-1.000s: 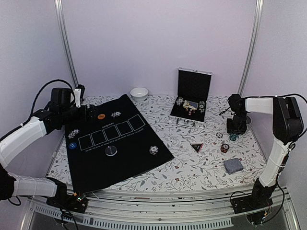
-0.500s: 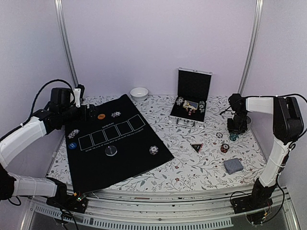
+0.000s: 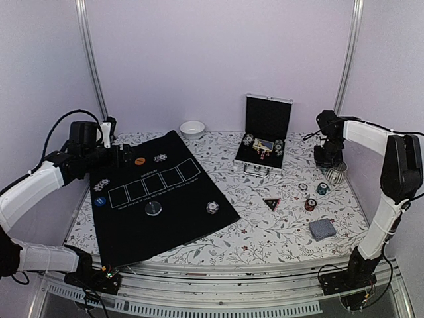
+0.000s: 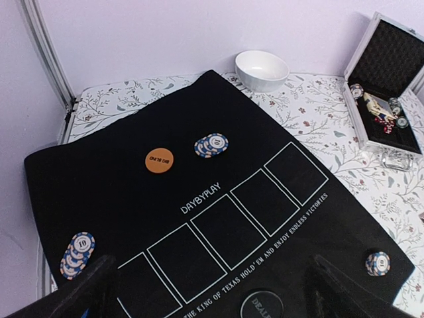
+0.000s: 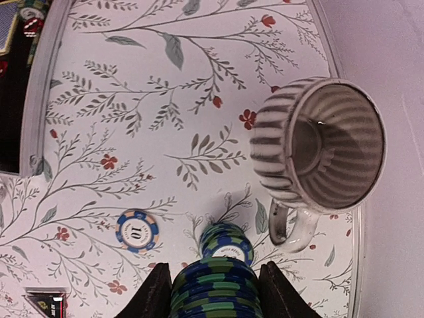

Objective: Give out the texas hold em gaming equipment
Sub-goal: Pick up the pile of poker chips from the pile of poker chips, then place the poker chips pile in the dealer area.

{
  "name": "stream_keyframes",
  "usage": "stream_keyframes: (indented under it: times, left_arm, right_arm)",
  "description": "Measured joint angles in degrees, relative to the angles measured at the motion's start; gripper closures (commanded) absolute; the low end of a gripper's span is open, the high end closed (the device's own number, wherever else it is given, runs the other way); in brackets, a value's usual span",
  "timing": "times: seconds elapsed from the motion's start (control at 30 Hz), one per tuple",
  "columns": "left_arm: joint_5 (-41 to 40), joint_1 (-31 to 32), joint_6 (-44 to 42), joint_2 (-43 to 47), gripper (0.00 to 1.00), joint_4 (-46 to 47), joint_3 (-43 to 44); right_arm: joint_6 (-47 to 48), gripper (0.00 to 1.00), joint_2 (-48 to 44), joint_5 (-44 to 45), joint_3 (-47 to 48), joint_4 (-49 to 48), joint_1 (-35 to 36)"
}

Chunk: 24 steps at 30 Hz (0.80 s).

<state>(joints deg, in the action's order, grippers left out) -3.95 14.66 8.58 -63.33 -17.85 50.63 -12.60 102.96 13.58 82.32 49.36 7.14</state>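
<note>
My right gripper [image 5: 215, 281] is shut on a stack of blue-green poker chips [image 5: 213, 297], held above the floral table. In the top view it [image 3: 328, 157] hangs at the far right. Below it stands a shorter blue-green stack [image 5: 227, 242] [image 3: 322, 189]. A single chip marked 10 [image 5: 136, 230] lies to its left. A red chip stack [image 3: 310, 205], the black-red triangular marker [image 3: 271, 203] and the card deck [image 3: 322, 230] lie nearer. My left gripper [image 4: 213, 265] stands open over the black mat [image 4: 99, 179], which bears chip piles [image 4: 211, 145] [image 4: 77, 254] [image 4: 377, 263], an orange button [image 4: 159, 159] and the dealer button [image 4: 262, 306].
A striped mug [image 5: 318, 142] [image 3: 336, 173] stands close beside the right gripper. The open silver-edged case [image 3: 264, 136] holds more chips at the back. A white bowl [image 3: 192, 129] sits behind the mat. The right wall is close to the mug.
The right gripper has closed on blue-green chips and lifted them up and back, toward the mug; a shorter stack stays on the table. The left arm has not moved.
</note>
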Motion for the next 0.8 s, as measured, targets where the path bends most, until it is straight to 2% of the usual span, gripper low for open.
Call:
stream_keyframes:
  times: [0.17, 0.3, 0.43, 0.57, 0.8]
  left_arm:
    - [0.0, -0.4, 0.0, 0.0, 0.02, 0.0, 0.0]
    - [0.0, -0.6, 0.0, 0.0, 0.02, 0.0, 0.0]
    - [0.0, -0.7, 0.0, 0.0, 0.02, 0.2, -0.2]
    - [0.1, -0.7, 0.0, 0.0, 0.02, 0.2, -0.5]
    - [0.3, -0.7, 0.0, 0.0, 0.02, 0.2, -0.7]
  right_arm:
    - [-0.3, 0.98, 0.3, 0.0, 7.1, 5.0, 11.1]
    - [-1.1, 0.98, 3.2, -1.5, 15.4, 6.1, 24.8]
    - [-1.6, 0.98, 10.1, -4.2, 21.5, 7.4, 37.2]
    - [-1.5, 0.98, 18.4, -7.6, 27.1, 9.3, 45.7]
    - [-1.3, 0.98, 29.5, -12.5, 40.2, 11.0, 54.0]
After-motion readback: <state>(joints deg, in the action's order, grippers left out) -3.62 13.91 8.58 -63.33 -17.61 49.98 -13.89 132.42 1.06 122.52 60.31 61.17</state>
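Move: The green chip stack already held by the right hand goes to the black mat, whose near right part holds a blue-white chip pile, roughly 42 cm to the left, 10 cm back and 8 cm below. Around the start, the leftover green chips stand about 2 cm back and 1 cm right, the ribbed mug some 4 cm ahead and 8 cm right, and a single blue-white chip 7 cm left and 2 cm back. From the left hand, the mat's pile lies about 28 cm right, 3 cm back and 20 cm down. Sweeping fast to the left, the right hand carries its pinched green stack away from the mug and leftover chips towards the blue-white pile on the mat, some 45 cm in all. It first rises about 6 cm, then sinks back to slightly below its starting height while drawing about 15 cm back, turning nearly 60 degrees counter-clockwise. The fingers keep their hold. ##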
